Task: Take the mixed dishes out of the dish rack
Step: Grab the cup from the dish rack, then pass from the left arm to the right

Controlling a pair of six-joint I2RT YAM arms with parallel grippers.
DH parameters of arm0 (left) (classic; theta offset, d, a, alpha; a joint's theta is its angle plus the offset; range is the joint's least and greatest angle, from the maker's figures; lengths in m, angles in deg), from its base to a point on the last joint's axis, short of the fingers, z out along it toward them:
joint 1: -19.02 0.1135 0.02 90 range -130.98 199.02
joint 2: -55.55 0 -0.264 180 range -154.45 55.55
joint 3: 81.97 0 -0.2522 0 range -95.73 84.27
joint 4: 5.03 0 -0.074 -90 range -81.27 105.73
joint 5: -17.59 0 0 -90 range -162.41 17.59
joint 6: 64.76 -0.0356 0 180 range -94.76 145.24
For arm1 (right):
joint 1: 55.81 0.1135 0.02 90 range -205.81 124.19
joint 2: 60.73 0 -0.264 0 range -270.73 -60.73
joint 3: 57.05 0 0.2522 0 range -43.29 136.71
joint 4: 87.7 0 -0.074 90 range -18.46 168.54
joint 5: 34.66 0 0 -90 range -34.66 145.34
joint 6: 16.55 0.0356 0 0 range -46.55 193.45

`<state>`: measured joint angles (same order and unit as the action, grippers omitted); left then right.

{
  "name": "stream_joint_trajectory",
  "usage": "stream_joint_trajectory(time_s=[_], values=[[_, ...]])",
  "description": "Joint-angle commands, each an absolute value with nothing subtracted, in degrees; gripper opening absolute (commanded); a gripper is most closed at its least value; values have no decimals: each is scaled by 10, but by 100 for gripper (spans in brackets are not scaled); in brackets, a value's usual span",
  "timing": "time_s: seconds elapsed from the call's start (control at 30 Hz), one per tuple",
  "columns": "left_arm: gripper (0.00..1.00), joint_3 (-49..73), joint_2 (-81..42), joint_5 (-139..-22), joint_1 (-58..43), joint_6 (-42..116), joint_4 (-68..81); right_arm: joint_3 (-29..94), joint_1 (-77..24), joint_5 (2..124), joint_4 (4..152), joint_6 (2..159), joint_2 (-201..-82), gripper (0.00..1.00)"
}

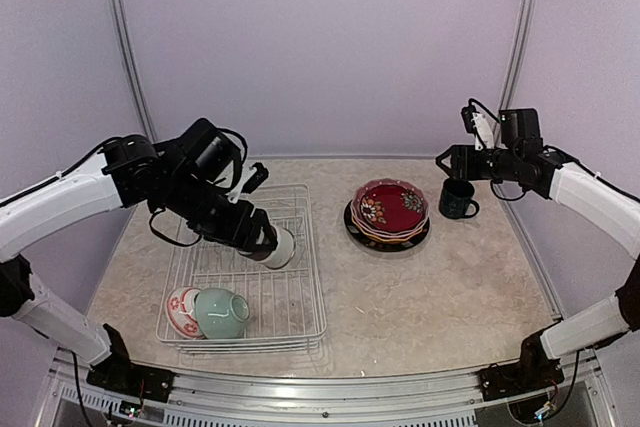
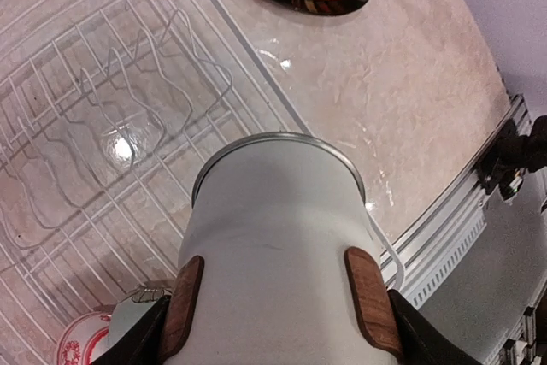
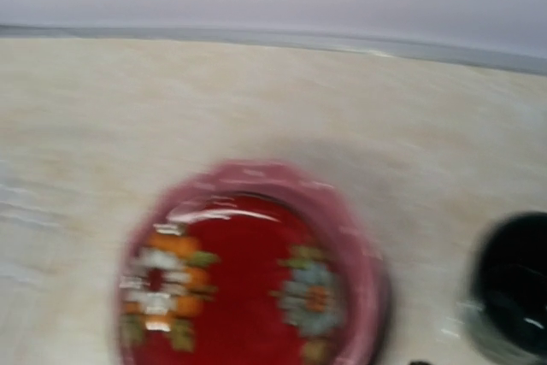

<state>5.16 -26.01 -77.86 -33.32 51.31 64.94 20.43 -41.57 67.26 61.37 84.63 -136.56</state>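
My left gripper (image 2: 278,305) is shut on a white cup with a silver rim (image 2: 273,211), its wooden pads (image 2: 372,301) pressed on both sides. It holds the cup tilted over the white wire dish rack (image 1: 300,297). In the rack's near left corner lie a pale-green cup (image 1: 222,312) and a red-patterned white bowl (image 1: 180,312). On the table to the right, a dark red floral bowl (image 1: 390,205) sits on stacked plates (image 1: 385,237), with a teal cup (image 1: 458,199) beside them. My right gripper (image 1: 452,159) hangs open just above the teal cup, holding nothing.
The rack's upright dividers (image 2: 145,83) stand bare below the held cup. The right wrist view is blurred and shows the floral bowl (image 3: 248,279) and the dark cup (image 3: 513,284). A metal rail (image 1: 330,387) runs along the table's near edge.
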Motion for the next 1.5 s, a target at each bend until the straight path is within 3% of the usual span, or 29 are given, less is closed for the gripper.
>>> stream_joint_trajectory(time_s=[0.0,0.27,0.67,0.9,1.07,1.33,1.4,1.47], values=[[42,111,-153,-846,-269,548,508,169,-375,781,706,895,-1319,64],[43,181,-25,-901,-229,606,316,162,-233,837,815,926,-1307,60],[42,216,-34,-1005,-228,693,154,268,-59,837,832,861,-1369,49],[42,221,-53,-1059,-229,718,93,332,-10,828,813,820,-1406,45],[42,231,-57,-1065,-228,731,61,354,8,839,816,815,-1423,31],[42,238,-64,-1083,-227,746,36,374,23,861,814,811,-1431,17],[42,237,-65,-1089,-225,751,33,379,24,869,813,815,-1435,12],[43,238,-66,-1095,-224,755,29,385,24,884,814,823,-1441,0]])
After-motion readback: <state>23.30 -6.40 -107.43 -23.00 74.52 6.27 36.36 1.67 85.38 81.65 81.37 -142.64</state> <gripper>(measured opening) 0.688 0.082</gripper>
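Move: The left gripper already holds the white cup, gripped some 3 cm below its hand point, clear of the rack. The right gripper waits about 40 cm to its right, 19 cm farther out and 4 cm higher; the green cup stands 11 cm left, 6 cm back and 14 cm below. From the right gripper, the white cup is about 39 cm left, 18 cm back and 7 cm lower; the plate stack lies 14 cm left, 2 cm back and 22 cm down. Raise the white cup in the left gripper about 19 cm, mostly early, keeping the grip and rolling the wrist some 60 degrees until the fingers point level to the right. Meanwhile sweep the empty right gripper some 30 cm left, over 20 cm back and 17 cm up towards the cup's mouth, turning it counter-clockwise and closing its fingers most of the way at the rim. ##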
